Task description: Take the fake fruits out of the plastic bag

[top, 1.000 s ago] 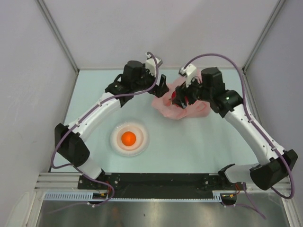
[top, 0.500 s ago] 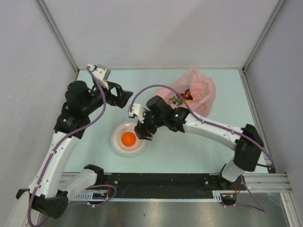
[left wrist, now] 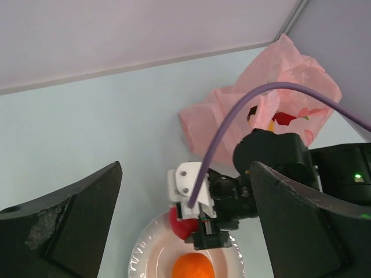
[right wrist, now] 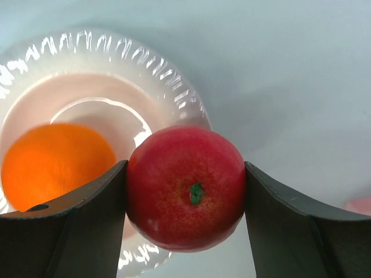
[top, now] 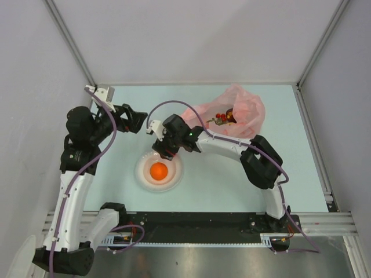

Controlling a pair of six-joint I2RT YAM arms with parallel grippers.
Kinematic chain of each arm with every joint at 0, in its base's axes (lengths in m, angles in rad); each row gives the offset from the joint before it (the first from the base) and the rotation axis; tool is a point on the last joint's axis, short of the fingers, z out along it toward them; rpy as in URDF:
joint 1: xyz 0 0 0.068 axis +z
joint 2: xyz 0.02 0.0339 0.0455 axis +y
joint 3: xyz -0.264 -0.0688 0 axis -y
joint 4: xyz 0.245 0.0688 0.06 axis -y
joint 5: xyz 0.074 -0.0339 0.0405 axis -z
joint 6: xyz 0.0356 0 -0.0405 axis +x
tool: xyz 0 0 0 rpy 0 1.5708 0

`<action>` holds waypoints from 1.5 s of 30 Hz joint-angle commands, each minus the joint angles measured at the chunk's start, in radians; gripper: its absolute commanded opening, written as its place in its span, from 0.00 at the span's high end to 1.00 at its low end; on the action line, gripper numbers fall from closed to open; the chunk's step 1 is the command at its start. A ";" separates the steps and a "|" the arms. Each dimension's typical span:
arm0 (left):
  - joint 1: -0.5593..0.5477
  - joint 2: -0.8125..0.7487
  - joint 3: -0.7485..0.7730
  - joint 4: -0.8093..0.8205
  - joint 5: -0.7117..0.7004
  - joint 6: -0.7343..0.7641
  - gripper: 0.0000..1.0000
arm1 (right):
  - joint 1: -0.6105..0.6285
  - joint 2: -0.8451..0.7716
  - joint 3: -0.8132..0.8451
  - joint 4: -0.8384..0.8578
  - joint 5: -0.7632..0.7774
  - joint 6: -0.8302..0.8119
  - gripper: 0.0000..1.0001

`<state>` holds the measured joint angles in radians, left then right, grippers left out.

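Note:
My right gripper [top: 164,152] is shut on a red apple [right wrist: 185,184] and holds it just above the far rim of the white plate [top: 141,174]. The apple also shows in the left wrist view [left wrist: 181,225]. An orange ball [top: 158,171] lies in the middle of the plate. The pink plastic bag [top: 246,107] lies at the back right with its mouth open. Red berries and a dark fruit [top: 224,117] show inside it. My left gripper [top: 136,120] is open and empty, in the air left of the bag and behind the plate.
Grey walls close in the table on the left, back and right. The right arm stretches from the bag's side across to the plate. The left arm stands along the left wall.
My right gripper has moved from the bag to the plate with the red apple in it. My left gripper has drawn back to the left.

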<state>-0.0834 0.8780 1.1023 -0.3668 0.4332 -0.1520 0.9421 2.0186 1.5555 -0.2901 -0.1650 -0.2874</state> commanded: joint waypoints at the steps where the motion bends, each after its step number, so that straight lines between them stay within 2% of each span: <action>1: 0.011 -0.027 -0.021 0.045 0.047 -0.023 0.02 | 0.029 0.069 0.116 0.014 0.002 0.010 0.58; 17: 0.011 -0.007 -0.044 0.086 0.073 -0.055 0.03 | 0.104 0.109 0.129 0.005 -0.016 0.062 0.52; 24: 0.011 -0.001 -0.041 0.091 0.084 -0.061 0.03 | 0.133 0.134 0.141 0.014 -0.013 0.059 0.47; 28: 0.011 -0.002 -0.041 0.097 0.087 -0.067 0.03 | 0.135 0.146 0.159 0.008 -0.008 0.063 0.40; 31: 0.011 0.004 -0.039 0.103 0.085 -0.069 0.03 | 0.135 0.147 0.166 -0.004 -0.056 0.074 0.33; 36: 0.011 0.024 -0.021 0.115 0.078 -0.069 0.03 | 0.132 0.147 0.172 -0.007 -0.171 0.126 0.32; 39: 0.011 0.038 -0.009 0.115 0.081 -0.066 0.03 | 0.135 0.158 0.175 -0.009 -0.221 0.155 0.24; 43: 0.011 0.045 -0.002 0.123 0.082 -0.067 0.03 | 0.138 0.161 0.175 -0.023 -0.254 0.163 0.01; 45: 0.011 0.049 -0.002 0.124 0.082 -0.069 0.03 | 0.136 0.152 0.175 -0.026 -0.258 0.165 0.00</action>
<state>-0.0799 0.9257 1.0618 -0.2920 0.5011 -0.2031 1.0641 2.1632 1.6962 -0.2893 -0.3515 -0.1539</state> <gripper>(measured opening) 0.969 0.983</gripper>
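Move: The right hand holds the red fruit just outside the plate's rim. The plate's middle is about 5 cm back, 6 cm left and 6 cm below it. The orange sits on the plate, some 6 cm back and 6 cm left of the hand, and the open bag about 17 cm ahead and 20 cm to its right. From the high, empty left hand the plate's middle is some 6 cm back, 5 cm right and 31 cm down. Leftward at first, then back and left together, the right hand carries the gripped red fruit in over the plate to the orange, about 7 cm each way while sinking only slightly. Near the end the wrist turns some 15 degrees and the fingers open wide, letting go of the red fruit. ##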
